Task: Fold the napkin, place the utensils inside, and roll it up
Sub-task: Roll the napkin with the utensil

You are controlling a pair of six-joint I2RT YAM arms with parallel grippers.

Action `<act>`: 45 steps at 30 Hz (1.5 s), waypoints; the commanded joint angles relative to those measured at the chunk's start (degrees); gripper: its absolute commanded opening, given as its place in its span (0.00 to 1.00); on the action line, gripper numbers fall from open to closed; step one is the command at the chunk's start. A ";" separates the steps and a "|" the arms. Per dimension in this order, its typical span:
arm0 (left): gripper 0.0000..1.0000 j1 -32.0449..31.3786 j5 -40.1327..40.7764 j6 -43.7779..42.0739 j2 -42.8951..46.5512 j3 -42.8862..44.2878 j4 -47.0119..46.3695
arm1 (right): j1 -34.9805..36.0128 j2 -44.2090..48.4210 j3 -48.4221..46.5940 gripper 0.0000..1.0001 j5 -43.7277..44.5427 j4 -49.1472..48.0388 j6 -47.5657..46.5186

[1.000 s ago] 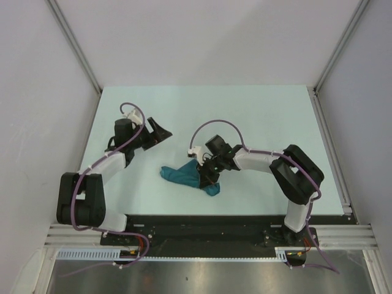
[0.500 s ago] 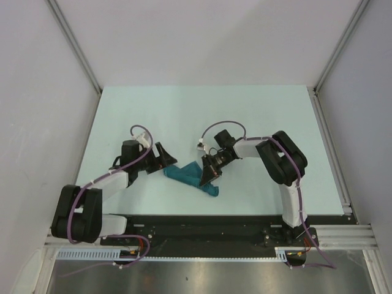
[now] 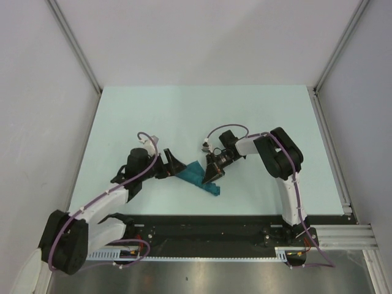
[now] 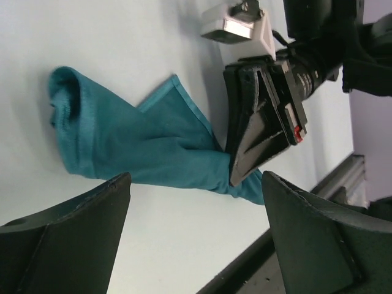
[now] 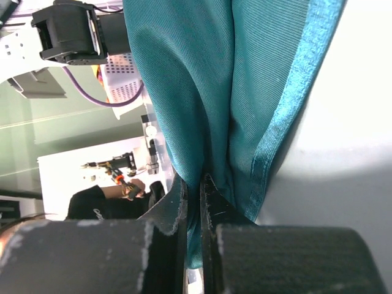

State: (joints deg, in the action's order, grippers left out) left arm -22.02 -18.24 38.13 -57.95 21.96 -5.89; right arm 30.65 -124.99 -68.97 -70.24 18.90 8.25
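The teal napkin lies bunched into a crumpled strip on the pale table, between my two grippers. My right gripper is shut on a fold of the napkin near its right end, with cloth pinched between the fingers. My left gripper sits just left of the cloth, wide open. In the left wrist view its fingers frame bare table below the napkin, with nothing between them, and the right gripper shows clamped on the cloth. The utensils are out of view.
A black base rail runs along the near edge of the table. White walls with metal corner posts enclose the left, back and right sides. A metal strip borders the table's right edge.
My left arm has swung right and nearer, bringing its open gripper up to the napkin's left end. The right gripper, still shut on the cloth, has held it in place.
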 commanded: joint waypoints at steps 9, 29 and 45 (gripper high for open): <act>0.93 -3.29 -15.42 12.76 -19.47 -0.07 -28.47 | -0.95 -3.07 -0.38 0.00 9.24 2.64 0.98; 0.92 -3.73 -15.51 19.08 -42.50 -4.46 -52.46 | -2.44 7.97 0.41 0.53 17.23 2.90 2.65; 0.92 -3.64 -11.47 13.11 -41.80 -0.69 -38.85 | 10.64 39.65 19.84 0.72 56.32 -13.27 -7.89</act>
State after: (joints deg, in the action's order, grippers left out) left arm -25.30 -32.53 55.70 -98.26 22.00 -57.08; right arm 35.99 -87.35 -51.18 -29.17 11.46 5.43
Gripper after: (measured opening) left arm 0.911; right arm 0.704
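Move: The napkin roll's middle lies about 7 cm to the left hand's right, 4 cm back and 7 cm below. The right hand already has the roll pinched; its middle is some 4 cm left of those fingertips, 1 cm farther out and 1 cm lower. From the right hand, the loose flap corner is about 7 cm out and 4 cm left, and the roll's right end 5 cm back and 5 cm right. The right hand keeps its pinch on the roll almost motionless for over half the time, then opens wide and comes free, rising about 6 cm while swinging right and forward, its wrist rolling some 40 degrees. Meanwhile the left hand, still open, travels about 8 cm right and 3 cm down over the roll's left part, its wrist turning some 20 degrees and easing slightly forward late; its touch on the cloth isn't clear. ##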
